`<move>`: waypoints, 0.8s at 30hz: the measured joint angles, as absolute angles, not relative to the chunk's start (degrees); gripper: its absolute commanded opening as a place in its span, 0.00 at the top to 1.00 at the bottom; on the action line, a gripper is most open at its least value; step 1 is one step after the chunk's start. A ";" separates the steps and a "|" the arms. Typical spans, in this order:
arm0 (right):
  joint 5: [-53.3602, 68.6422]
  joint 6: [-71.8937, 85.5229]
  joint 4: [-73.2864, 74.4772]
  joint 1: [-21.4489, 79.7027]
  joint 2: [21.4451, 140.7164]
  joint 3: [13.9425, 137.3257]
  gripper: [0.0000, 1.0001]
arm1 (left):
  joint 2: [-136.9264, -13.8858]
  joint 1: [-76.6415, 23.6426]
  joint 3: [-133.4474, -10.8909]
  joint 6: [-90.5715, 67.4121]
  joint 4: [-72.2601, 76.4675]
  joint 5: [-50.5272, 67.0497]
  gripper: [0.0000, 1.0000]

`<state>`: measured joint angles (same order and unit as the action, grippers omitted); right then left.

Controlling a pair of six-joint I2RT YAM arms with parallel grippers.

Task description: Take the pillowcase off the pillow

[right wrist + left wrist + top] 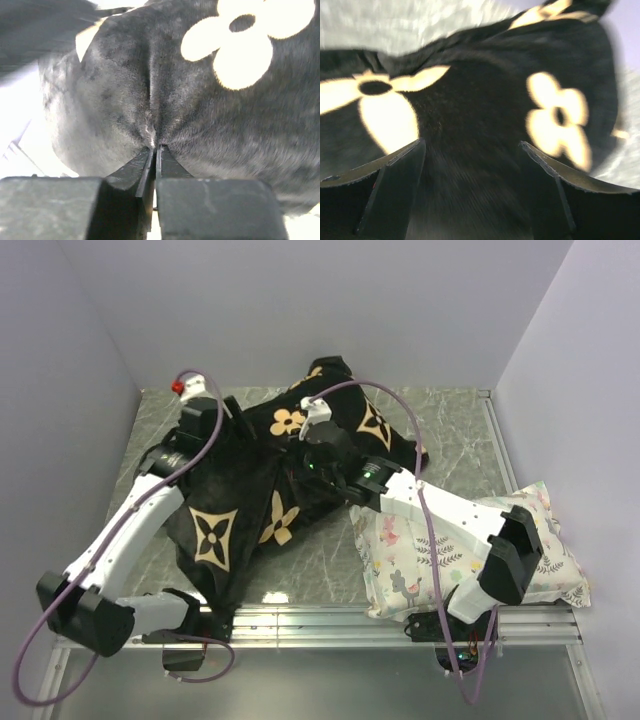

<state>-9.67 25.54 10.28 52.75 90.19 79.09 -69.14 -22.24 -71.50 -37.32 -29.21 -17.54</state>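
Observation:
The black plush pillowcase [290,470] with tan flower and star motifs lies bunched in the middle of the table. It fills the left wrist view [480,100] and the right wrist view [210,110]. No pillow is inside it. My right gripper [305,455] is shut on a pinched fold of the black fabric near the middle of the bundle [155,146]. My left gripper [212,443] is open at the bundle's far left, its fingers [402,167] spread wide over the black fabric. The left wrist view is blurred.
A white pillow with pastel floral print [470,540] lies at the front right, under my right arm. The grey marble tabletop [455,430] is boxed in by white walls. A metal rail [400,625] runs along the near edge.

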 measured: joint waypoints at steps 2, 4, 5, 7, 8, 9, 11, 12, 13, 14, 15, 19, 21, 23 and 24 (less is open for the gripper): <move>-9.63 26.02 10.46 52.66 88.53 77.60 0.53 | -71.96 -22.59 -69.34 -37.65 -28.45 -17.50 0.23; -10.44 26.13 10.31 51.46 86.70 75.61 0.31 | -76.55 -22.83 -68.66 -37.93 -28.60 -17.78 0.40; -11.09 26.41 10.37 50.52 85.62 74.56 0.26 | -78.32 -22.87 -68.79 -37.89 -28.53 -18.50 0.49; -11.84 26.59 10.35 48.12 83.26 71.85 0.16 | -83.13 -22.70 -70.11 -37.65 -28.73 -20.99 0.72; -11.99 27.07 10.31 46.81 81.91 70.13 0.14 | -85.45 -22.39 -71.31 -37.08 -28.80 -22.33 0.77; -11.97 27.38 10.15 45.65 80.42 68.10 0.12 | -86.98 -22.02 -72.58 -36.84 -28.97 -23.29 0.85; -12.21 27.99 9.63 43.62 77.28 63.35 0.06 | -89.82 -20.91 -75.61 -36.18 -29.47 -24.49 0.91; -12.21 28.14 9.30 43.20 76.20 61.45 0.04 | -90.96 -20.27 -77.32 -35.77 -30.13 -24.75 0.98; -12.23 28.45 8.75 43.07 75.00 59.05 0.02 | -92.23 -19.66 -79.20 -35.42 -31.05 -24.86 1.00; -11.90 28.82 8.08 43.11 74.02 56.66 0.01 | -93.45 -19.14 -81.08 -35.05 -31.79 -24.97 1.00; -11.46 29.06 7.22 43.16 73.38 54.46 0.01 | -94.48 -18.74 -82.61 -34.61 -32.47 -24.97 1.00; -8.78 30.65 2.33 43.24 74.22 47.66 0.00 | -99.63 -17.39 -88.05 -32.97 -34.63 -24.77 1.00; -7.33 31.68 -1.21 43.31 76.38 46.28 0.00 | -101.58 -16.93 -89.38 -32.05 -35.35 -24.51 1.00; -6.09 33.15 -5.76 43.46 78.85 44.77 0.00 | -103.04 -16.43 -90.11 -31.22 -35.46 -23.92 1.00; -5.69 33.91 -7.97 43.57 79.77 43.94 0.00 | -103.55 -16.05 -90.15 -30.92 -35.35 -23.53 1.00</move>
<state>-5.69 33.91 -7.97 43.57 79.77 43.94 -103.55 -16.05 -90.15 -30.92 -35.35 -23.53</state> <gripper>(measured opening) 0.996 0.024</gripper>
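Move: The left hand, open, has the black pillowcase's fold below it, about 5 cm ahead, straight in line and 11 cm down. The case's star print lies some 15 cm back from that hand, 4 cm left and 20 cm below. From the right hand, still pinching fabric, the case's near right edge is about 3 cm ahead, 6 cm right and 18 cm down; the printed pillow sits roughly 13 cm back, 43 cm right and 23 cm down. Down about 10 cm and then forward about as far goes the left hand, tipping some 20 degrees farther down and rolling left side up, closing on a fold of the pillowcase and carrying on forward with it pinched. The right fingers open wide and release their pinch; that hand swings right about 12 cm, then sinks about 13 cm beside the case's near edge. ##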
